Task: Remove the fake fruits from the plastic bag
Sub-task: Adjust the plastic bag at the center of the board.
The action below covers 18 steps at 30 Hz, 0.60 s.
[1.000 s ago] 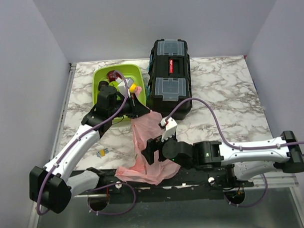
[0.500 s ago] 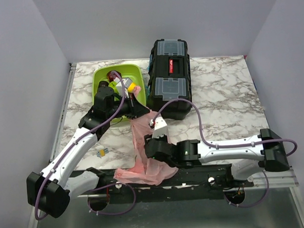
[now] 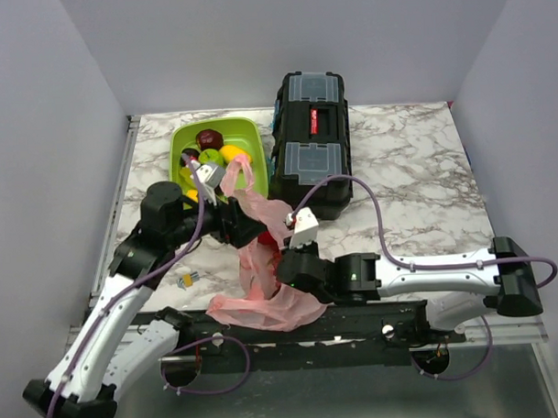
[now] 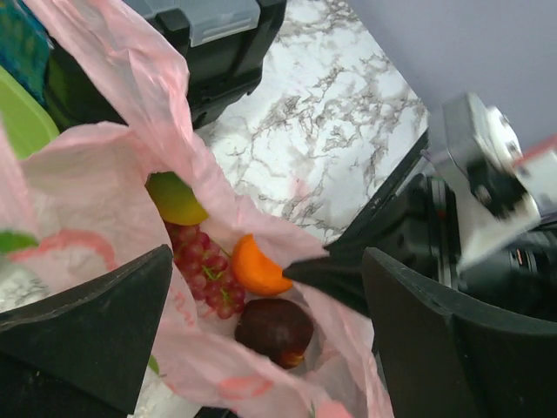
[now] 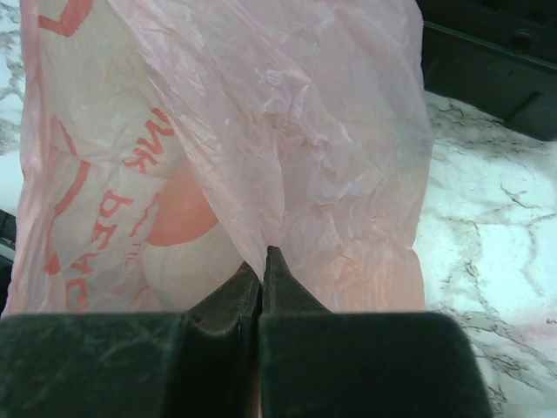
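The pink plastic bag (image 3: 264,292) lies crumpled at the table's near edge, with one handle (image 3: 243,174) lifted toward the tray. Its mouth gapes in the left wrist view. Inside lie a dark red grape bunch (image 4: 204,272), an orange (image 4: 258,266), a red apple with a yellow patch (image 4: 274,329) and a yellow-green fruit (image 4: 177,198). My left gripper (image 4: 268,261) stands open over that mouth, holding nothing. My right gripper (image 5: 263,261) is shut on a fold of the bag (image 5: 287,131), at its right side (image 3: 283,262).
A lime-green tray (image 3: 178,139) at the back left holds a dark maroon apple (image 3: 209,138) and other fruits. The black toolbox (image 3: 311,134) stands to its right, just behind the bag. A small yellow-blue item (image 3: 185,280) lies left of the bag.
My left gripper has opened and drawn back from the tray to the bag's mouth. My right gripper has closed on the bag's side.
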### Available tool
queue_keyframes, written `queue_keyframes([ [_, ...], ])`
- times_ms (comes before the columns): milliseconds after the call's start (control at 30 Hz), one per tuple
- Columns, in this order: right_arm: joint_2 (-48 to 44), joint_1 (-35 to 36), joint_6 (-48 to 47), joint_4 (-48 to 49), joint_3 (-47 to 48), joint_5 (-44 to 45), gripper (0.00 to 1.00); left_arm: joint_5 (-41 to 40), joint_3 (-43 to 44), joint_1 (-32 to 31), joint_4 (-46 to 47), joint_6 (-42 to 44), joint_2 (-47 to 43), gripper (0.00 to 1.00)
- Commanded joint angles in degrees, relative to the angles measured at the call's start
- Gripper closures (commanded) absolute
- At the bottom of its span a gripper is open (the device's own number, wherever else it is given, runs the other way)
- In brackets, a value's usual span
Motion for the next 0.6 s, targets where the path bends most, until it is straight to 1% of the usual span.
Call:
queue_keyframes([
  [0, -3.7, 0.0, -0.5, 0.5, -2.6, 3.7, 0.99, -4.4, 1.7, 0.4, -7.6, 6.6, -10.6, 0.1],
  [100, -5.3, 0.0, -0.5, 0.3, -3.3, 4.2, 0.99, -7.0, -1.3, 0.3, -5.5, 4.9, -17.7, 0.08],
  [133, -5.6, -0.1, -0.6, 0.3, -3.4, 4.1, 0.99, -6.3, -3.2, 0.4, -3.5, 4.0, -19.9, 0.09],
  [200, -6.0, -0.1, -0.8, 0.3, -3.3, 4.1, 0.99, -2.0, -7.2, 0.3, 1.2, 2.1, -22.2, 0.15],
  [233, -5.9, -0.1, -1.0, 0.3, -3.1, 4.0, 0.99, 0.5, -8.9, 0.3, 3.1, 0.4, -22.3, 0.22],
  [267, -5.9, -0.1, -1.1, 0.3, -2.8, 3.7, 0.99, 3.0, -11.0, 0.3, 5.8, -1.1, -21.8, 0.3],
  [300, -5.9, -0.1, -1.2, 0.2, -2.5, 3.4, 0.99, 5.3, -12.9, 0.2, 8.2, -3.3, -20.9, 0.34],
  [400, -5.9, -0.1, -1.1, 0.2, -2.3, 2.7, 0.99, 9.3, -18.5, -0.2, 18.5, -10.0, -17.1, 0.39],
  [433, -6.0, -0.1, -1.2, 0.3, -2.4, 2.8, 0.99, 9.5, -20.3, -0.7, 21.9, -11.5, -15.7, 0.41],
  [467, -6.2, 0.0, -1.2, 0.3, -2.7, 3.2, 0.99, 8.4, -21.2, -1.3, 23.3, -12.6, -14.4, 0.44],
  [567, -6.8, -0.1, -0.8, -1.7, -2.3, 6.2, 0.99, 4.8, -23.5, -3.2, 23.3, -14.1, -9.3, 0.51],
])
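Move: I'm after the near-left rim of the plastic bag's mouth, roughly 5 cm back, 2 cm right and 9 cm below my open left hand. Inside the bag the orange sits about 8 cm to that hand's right, level with it front to back, and some 17 cm down; the green basket is about 18 cm ahead, 9 cm left and 21 cm below. From my right hand, already pinching the bag's other side, the rim lies about 6 cm left, otherwise level. My left hand, clear of the handle it let go, first swings back, up and a little left about 8 cm, then turns and drops some 9 cm, coming rightward and slightly forward towards the near rim. It tips up and levels again, the fingers narrowing from wide open to about half. My right hand keeps its pinch and eases up and right a couple of centimetres. ##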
